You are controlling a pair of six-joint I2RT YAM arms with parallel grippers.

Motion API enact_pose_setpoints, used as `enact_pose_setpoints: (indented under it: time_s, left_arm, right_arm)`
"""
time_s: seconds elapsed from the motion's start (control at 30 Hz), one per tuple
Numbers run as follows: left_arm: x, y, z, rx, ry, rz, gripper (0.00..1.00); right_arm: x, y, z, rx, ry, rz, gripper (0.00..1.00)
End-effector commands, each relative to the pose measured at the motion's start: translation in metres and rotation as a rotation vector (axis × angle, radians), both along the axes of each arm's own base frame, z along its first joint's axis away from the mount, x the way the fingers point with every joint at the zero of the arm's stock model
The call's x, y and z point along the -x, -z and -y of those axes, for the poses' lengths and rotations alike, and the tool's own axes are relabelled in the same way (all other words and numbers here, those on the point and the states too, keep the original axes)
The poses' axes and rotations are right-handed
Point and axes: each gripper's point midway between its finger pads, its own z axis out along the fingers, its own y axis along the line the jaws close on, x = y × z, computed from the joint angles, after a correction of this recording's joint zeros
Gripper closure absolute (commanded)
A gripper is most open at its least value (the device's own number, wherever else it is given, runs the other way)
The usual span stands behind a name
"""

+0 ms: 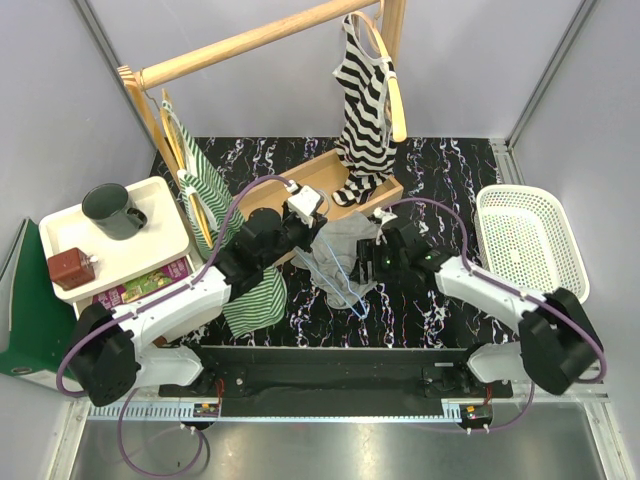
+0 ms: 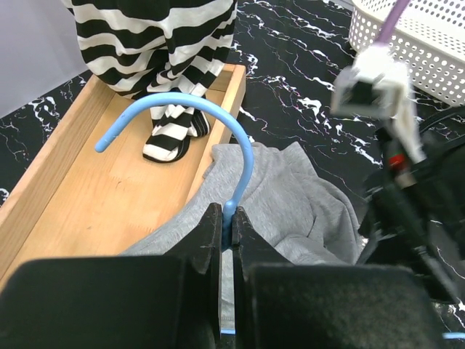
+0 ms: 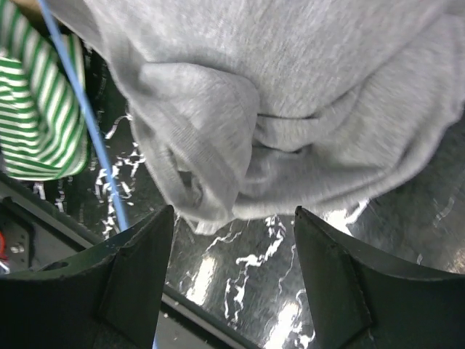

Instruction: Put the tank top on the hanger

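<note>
The grey tank top (image 1: 345,250) lies crumpled on the black marbled table, partly under the light-blue wire hanger (image 1: 350,285). My left gripper (image 2: 227,212) is shut on the hanger's neck just below its hook (image 2: 178,109), with the grey top (image 2: 290,203) right beyond the fingers. My right gripper (image 3: 234,218) is open and empty, hovering just over the bunched edge of the grey top (image 3: 290,94). A blue hanger wire (image 3: 83,116) runs down the left of the right wrist view.
A wooden tray (image 2: 94,189) holds the hem of a black-and-white striped top (image 1: 365,100) that hangs from the wooden rail (image 1: 250,42). A green-and-white striped top (image 1: 250,300) lies under my left arm. A white basket (image 1: 525,240) stands at right. A white side table (image 1: 60,225) holds a mug (image 1: 112,210).
</note>
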Motion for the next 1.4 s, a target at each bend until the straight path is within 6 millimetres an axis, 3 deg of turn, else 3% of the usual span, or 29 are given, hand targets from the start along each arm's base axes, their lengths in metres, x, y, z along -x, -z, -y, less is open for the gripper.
enact_pose_setpoints:
  time_s: [0.0, 0.07, 0.2, 0.3, 0.33, 0.43, 0.63, 0.93, 1.1, 1.37]
  left_arm:
    - [-0.006, -0.035, -0.003, 0.055, -0.025, 0.105, 1.0]
    - [-0.006, -0.035, -0.004, 0.053, -0.028, 0.105, 1.0]
    - [-0.006, -0.037, -0.007, 0.051, -0.04, 0.114, 1.0]
    - [-0.009, -0.037, -0.008, 0.05, -0.05, 0.119, 1.0]
    - [-0.009, -0.038, -0.008, 0.048, -0.053, 0.123, 1.0]
    - [-0.015, -0.043, -0.014, 0.045, -0.095, 0.143, 1.0]
    - [-0.025, -0.062, -0.015, 0.072, -0.133, 0.201, 1.0]
    - [-0.041, -0.089, -0.016, 0.141, -0.203, 0.282, 1.0]
    - [-0.045, -0.097, -0.012, 0.176, -0.208, 0.299, 1.0]
    - [-0.052, -0.092, -0.013, 0.147, -0.232, 0.315, 1.0]
  right_arm:
    - [-0.017, -0.001, -0.022, -0.031, -0.087, 0.054, 0.26]
    - [-0.023, 0.001, -0.026, -0.023, -0.093, 0.064, 0.27]
    - [-0.031, 0.004, -0.031, -0.014, -0.108, 0.073, 0.41]
    - [-0.032, 0.008, -0.032, -0.008, -0.118, 0.062, 0.72]
    - [-0.031, 0.008, -0.031, -0.007, -0.11, 0.062, 0.9]
    - [-0.023, 0.011, -0.019, 0.029, -0.083, 0.041, 0.99]
    - [0.007, 0.003, 0.012, 0.1, -0.055, -0.012, 1.0]
    - [0.05, -0.013, 0.034, 0.108, -0.064, -0.105, 1.0]
    - [0.058, -0.019, 0.037, 0.119, -0.092, -0.128, 1.0]
    - [0.064, -0.033, 0.037, 0.101, -0.092, -0.14, 1.0]
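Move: The open right hand goes for the tank top's near fold, about 2 cm ahead, 2 cm to its left and 3 cm below. The hanger's middle is roughly 5 cm to the right hand's left, level with it; the wooden tray's middle lies some 14 cm ahead and 10 cm left. From the left hand, still holding the hanger by its neck, the fold is about 8 cm back, 7 cm right and 16 cm below. Right hand dips, pinches the tank top and pulls it back-right about 10 cm; left lifts hanger forward. ##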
